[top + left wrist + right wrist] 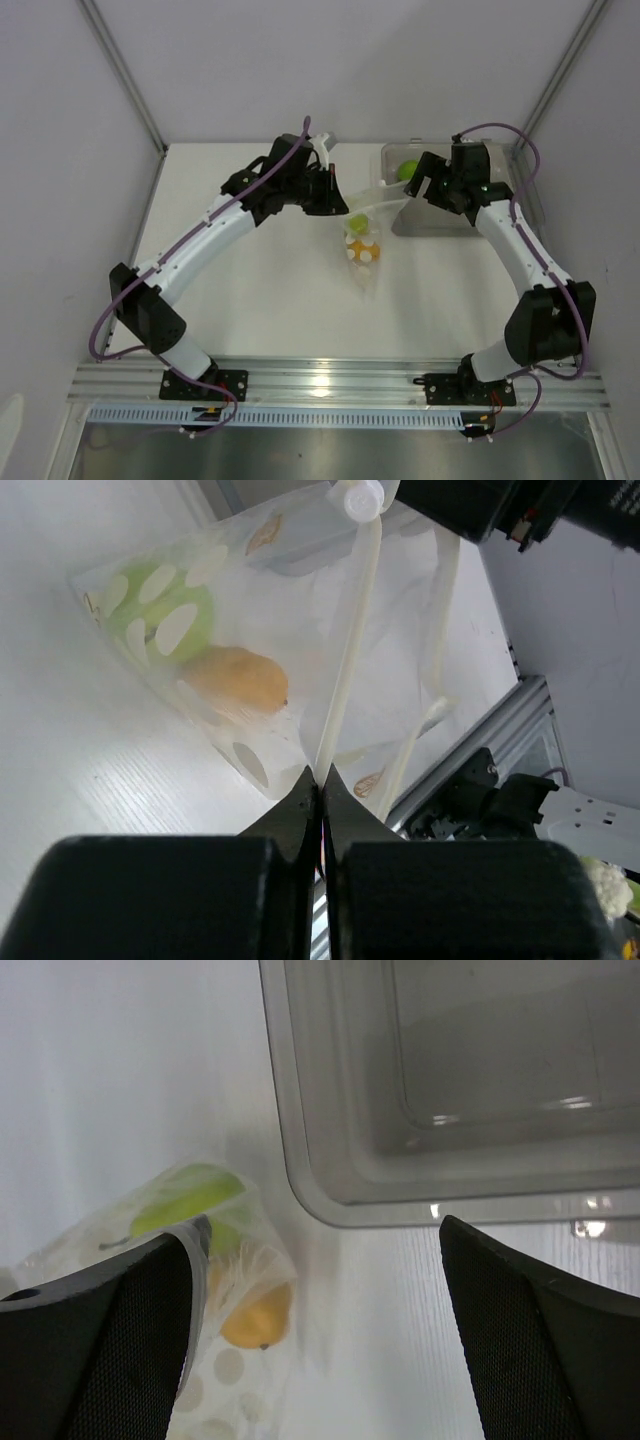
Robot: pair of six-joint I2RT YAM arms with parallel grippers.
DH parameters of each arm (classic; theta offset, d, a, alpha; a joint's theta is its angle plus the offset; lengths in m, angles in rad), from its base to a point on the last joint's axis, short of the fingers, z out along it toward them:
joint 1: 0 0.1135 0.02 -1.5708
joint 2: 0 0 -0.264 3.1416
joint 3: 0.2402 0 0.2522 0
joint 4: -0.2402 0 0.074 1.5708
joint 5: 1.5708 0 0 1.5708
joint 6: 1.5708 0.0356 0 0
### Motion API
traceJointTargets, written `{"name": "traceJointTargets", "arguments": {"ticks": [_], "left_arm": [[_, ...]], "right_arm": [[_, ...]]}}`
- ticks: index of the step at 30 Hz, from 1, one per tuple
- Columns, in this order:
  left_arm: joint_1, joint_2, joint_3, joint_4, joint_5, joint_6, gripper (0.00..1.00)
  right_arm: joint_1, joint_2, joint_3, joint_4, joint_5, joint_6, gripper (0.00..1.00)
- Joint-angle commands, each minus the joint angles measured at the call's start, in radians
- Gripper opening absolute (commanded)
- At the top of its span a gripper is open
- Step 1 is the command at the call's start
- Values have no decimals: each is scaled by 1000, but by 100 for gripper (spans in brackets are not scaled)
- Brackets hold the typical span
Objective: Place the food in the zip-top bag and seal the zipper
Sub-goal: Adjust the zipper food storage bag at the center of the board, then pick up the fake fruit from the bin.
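Observation:
The zip-top bag (364,262) lies mid-table, clear with pale dots, its mouth lifted toward the back. My left gripper (322,776) is shut on the bag's mouth edge, pinching the zipper (352,630) strip. Inside the bag sit a lime-green piece (165,615) and an orange piece (237,680); the right wrist view shows the same green piece (185,1200) and orange piece (258,1315). Another green piece (408,170) rests in the clear tray (470,225). My right gripper (320,1230) stands open just right of the bag, its left finger (110,1340) hooked inside the bag's mouth, nothing between the fingers.
The rigid clear tray (330,1175) stands at the back right, its near-left corner close to the right gripper. Grey walls bound the table on both sides. An aluminium rail (330,385) runs along the near edge by the arm bases.

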Motion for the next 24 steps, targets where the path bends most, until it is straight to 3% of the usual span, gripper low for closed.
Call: {"name": "traceJointTargets", "arguments": {"ticks": [1, 3, 6, 7, 10, 16, 19, 23, 24], "left_arm": [[14, 2, 10, 14, -64, 37, 1], [26, 17, 17, 9, -77, 37, 1], [43, 42, 15, 9, -112, 45, 1], [47, 59, 18, 8, -116, 48, 1], [58, 108, 53, 0, -130, 56, 1], [64, 203, 157, -8, -121, 56, 1], [69, 218, 188, -24, -138, 53, 1], [84, 174, 167, -29, -161, 48, 1], [84, 163, 155, -29, -164, 51, 1]], "right_arm": [[-39, 100, 118, 87, 1, -35, 96], [-63, 127, 129, 172, -42, -27, 96], [-123, 130, 100, 357, -291, 55, 96], [-132, 99, 45, 426, -450, 86, 96], [-99, 47, 41, 533, -566, 91, 98], [35, 42, 145, 263, -456, -105, 98], [35, 18, 118, 284, -448, -95, 98], [3, 2, 122, 259, -199, -41, 98], [-25, 21, 129, 256, -198, -15, 98]]}}
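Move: The bag's open mouth is stretched between the hands. Its middle lies about 9 cm right, 6 cm ahead and 4 cm below the left fingers, which already pinch one rim; from the right hand it is some 12 cm left and 3 cm back. Inside, the green fruit is about 16 cm left and 12 cm below the right hand, the orange 15 cm left, 5 cm back and 16 cm below. The tray's middle is 15 cm ahead and 12 cm right, 18 cm down. Forward and down goes the left hand, about 7 cm out and 5 cm lower, still pinching the bag's rim. The wide-open right hand first pushes forward some 5 cm with its left finger against the mouth film, then rises and swings left while drawing back, turning roughly 25 degrees counter-clockwise and tipping up; its finger comes free of the bag, and it eases a little back to the right at the end. ##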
